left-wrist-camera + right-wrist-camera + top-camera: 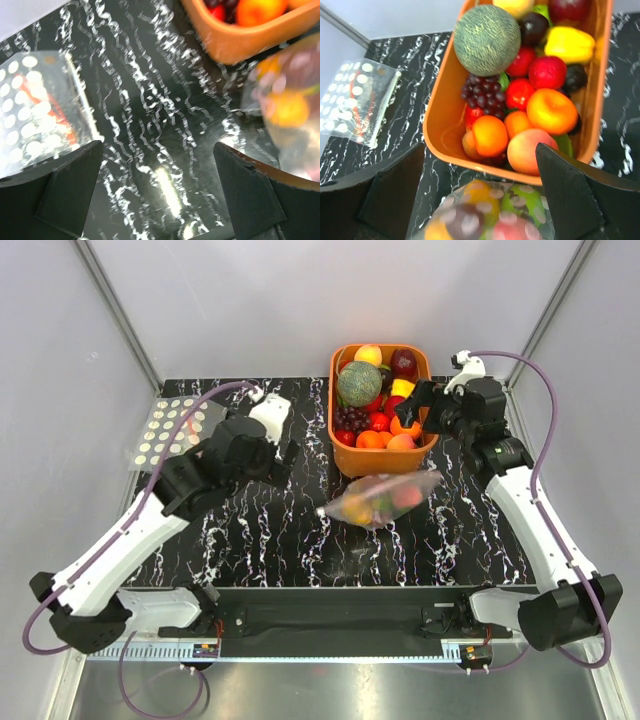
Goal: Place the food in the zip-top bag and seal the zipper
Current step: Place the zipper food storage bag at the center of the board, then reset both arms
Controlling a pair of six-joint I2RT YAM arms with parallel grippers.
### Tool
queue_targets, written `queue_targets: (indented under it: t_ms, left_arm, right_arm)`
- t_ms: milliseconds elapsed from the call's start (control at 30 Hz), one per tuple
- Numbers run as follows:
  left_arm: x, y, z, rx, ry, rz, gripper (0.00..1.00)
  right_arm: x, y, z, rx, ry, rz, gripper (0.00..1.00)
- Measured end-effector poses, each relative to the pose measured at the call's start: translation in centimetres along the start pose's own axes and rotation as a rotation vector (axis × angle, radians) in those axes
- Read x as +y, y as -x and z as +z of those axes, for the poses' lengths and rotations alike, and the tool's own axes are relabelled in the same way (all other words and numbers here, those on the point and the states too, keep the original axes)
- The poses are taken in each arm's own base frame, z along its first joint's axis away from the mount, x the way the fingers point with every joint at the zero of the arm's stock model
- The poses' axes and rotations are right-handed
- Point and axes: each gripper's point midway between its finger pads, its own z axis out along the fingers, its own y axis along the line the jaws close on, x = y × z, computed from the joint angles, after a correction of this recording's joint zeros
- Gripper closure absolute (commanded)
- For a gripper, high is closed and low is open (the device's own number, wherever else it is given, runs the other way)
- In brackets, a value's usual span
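The zip-top bag (378, 500) is in mid-air above the black marble table in front of the orange basket, bulging with food: yellow, green, red and dark fruit show through its pale dots (490, 215). I cannot make out its zipper. My left gripper (285, 455) hovers left of the bag, open, with only bare table between its fingers (158, 160); the bag (290, 100) is a blur at that view's right edge. My right gripper (408, 400) hangs open over the basket's right side, nothing between its fingers (480, 165), the bag just below.
The orange basket (385, 462) at the back centre holds several fruits, including a green melon (487, 37) and grapes (482, 92). A flat, clear, cream-dotted bag (165, 430) lies at the table's far left corner. White walls enclose the table.
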Motion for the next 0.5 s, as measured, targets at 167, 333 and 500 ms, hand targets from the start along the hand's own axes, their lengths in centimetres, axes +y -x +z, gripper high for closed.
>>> queue_targets:
  t_ms: [167, 333, 500]
  left_arm:
    - [0.2, 0.5, -2.8, -0.101, -0.059, -0.071, 0.01]
    - [0.9, -2.2, -5.5, -0.193, -0.106, -0.126, 0.01]
    - [1.2, -5.6, -6.4, -0.216, -0.126, -0.151, 0.01]
  right_arm:
    - [-0.4, 0.3, -2.7, -0.004, -0.053, 0.008, 0.00]
    - [1.2, 3.7, -9.3, -0.162, -0.028, 0.030, 0.00]
    - [1.9, 3.4, -15.3, -0.263, 0.004, 0.045, 0.00]
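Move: The food bag hangs free in the air, already let go by both hands. From the right hand it is about 16 cm back, 5 cm to the left and some 18 cm lower; from the left hand it is 20 cm to the right, 4 cm back and again about 18 cm lower. The orange basket's middle is 3 cm ahead, 6 cm left and 22 cm below the right hand. The spare bag lies 12 cm ahead, 23 cm left and 30 cm below the left hand. Neither hand touches the bag any more; both draw clear of it with fingers kept wide open. The right hand pulls back about 13 cm from over the basket, rising some 8 cm and easing right as its fingers tip up. The left backs off about 7 cm and 5 cm to its left, away from the bag, rolling some 15 degrees with its left side dropping. ##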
